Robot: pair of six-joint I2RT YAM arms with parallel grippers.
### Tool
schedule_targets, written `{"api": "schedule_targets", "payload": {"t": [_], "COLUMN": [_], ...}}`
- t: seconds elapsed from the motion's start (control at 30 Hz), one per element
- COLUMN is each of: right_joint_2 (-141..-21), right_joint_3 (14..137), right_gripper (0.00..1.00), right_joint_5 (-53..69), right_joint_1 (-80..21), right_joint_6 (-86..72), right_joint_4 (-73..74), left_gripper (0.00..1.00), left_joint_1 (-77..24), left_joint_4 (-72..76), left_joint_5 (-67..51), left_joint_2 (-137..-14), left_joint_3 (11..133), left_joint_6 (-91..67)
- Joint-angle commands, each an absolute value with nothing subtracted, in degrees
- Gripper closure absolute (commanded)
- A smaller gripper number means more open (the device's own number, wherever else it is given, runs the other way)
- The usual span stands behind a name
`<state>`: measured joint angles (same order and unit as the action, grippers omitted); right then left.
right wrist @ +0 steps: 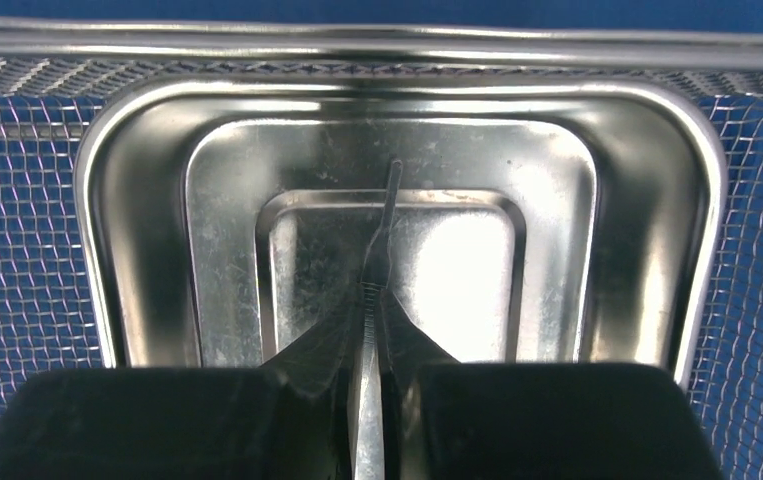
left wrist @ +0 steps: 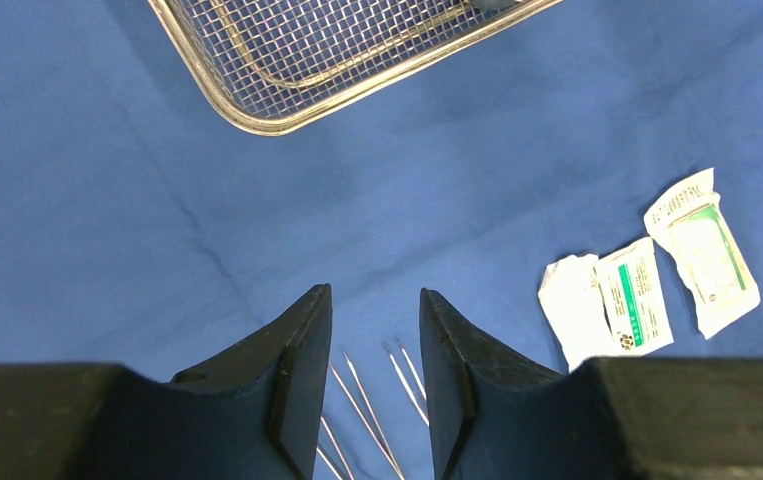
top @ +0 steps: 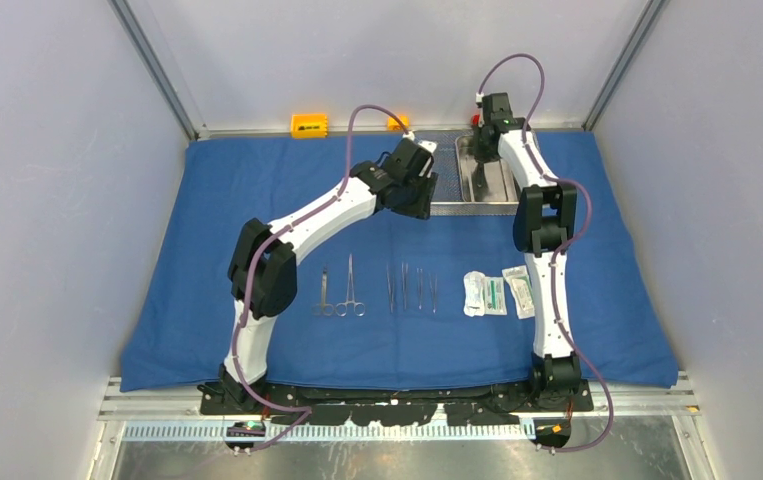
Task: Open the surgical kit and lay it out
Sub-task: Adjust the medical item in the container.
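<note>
The blue cloth wrap lies spread flat. At its far edge the steel mesh tray holds the smaller steel pan. My right gripper hangs over the pan, shut on a thin steel scalpel handle that points down into it. My left gripper is open above bare cloth just in front of the mesh tray, with nothing between its fingers. On the cloth lie scissors, a row of forceps and white-green packets, and those packets also show in the left wrist view.
A yellow block, an orange block and a small red block sit on the table edge behind the cloth. Grey walls with metal rails close in the left, right and back sides. Both arm bases stand at the near edge.
</note>
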<state>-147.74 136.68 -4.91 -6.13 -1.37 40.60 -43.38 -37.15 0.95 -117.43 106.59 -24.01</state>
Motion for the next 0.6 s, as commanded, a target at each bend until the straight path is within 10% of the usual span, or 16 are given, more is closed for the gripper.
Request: {"api": "schedule_targets", "payload": {"t": [0.0,0.57], "right_joint_2": [-149.7,-149.1], "right_joint_3": [141.8,143.7], "right_gripper": [0.87,0.64], "right_joint_5": [-6.6,-8.4], "right_joint_1": [-5.8,-5.8], "right_joint_6": [-1.3,-0.3], "right_joint_4": [40.8,36.2], "left_gripper": [0.61,0.60], "left_joint_1": [-42.6,-42.5], "left_joint_4": [-36.7,-36.3], "left_joint_5": [0.1,-2.4], "left_joint_2": [-117.6,-117.3], "left_joint_3": [108.6,108.4], "left_joint_6": [-24.9,-25.3]}}
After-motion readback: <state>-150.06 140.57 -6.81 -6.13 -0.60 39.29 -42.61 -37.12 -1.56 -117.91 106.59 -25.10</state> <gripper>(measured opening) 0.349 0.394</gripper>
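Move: The right hand already has the slim medical item pinched between its nearly shut fingers, with one end reaching ahead. The middle of the inner tray it sits in is about 3 cm back, 1 cm to the right and 2 cm below; another instrument lies in the wire basket some 13 cm right and 6 cm back. From the left hand, the inner tray's middle is roughly 20 cm ahead, 22 cm to the right and 13 cm lower. Forward, slowly and nearly level, the right hand takes the pinched medical item about 1 cm towards the inner tray's far edge, then opens its fingers from almost shut to about a third and lets go. It eases on slightly forward and up, about 1.5 cm forward in all, staying close above the item with hardly any wrist turn. ##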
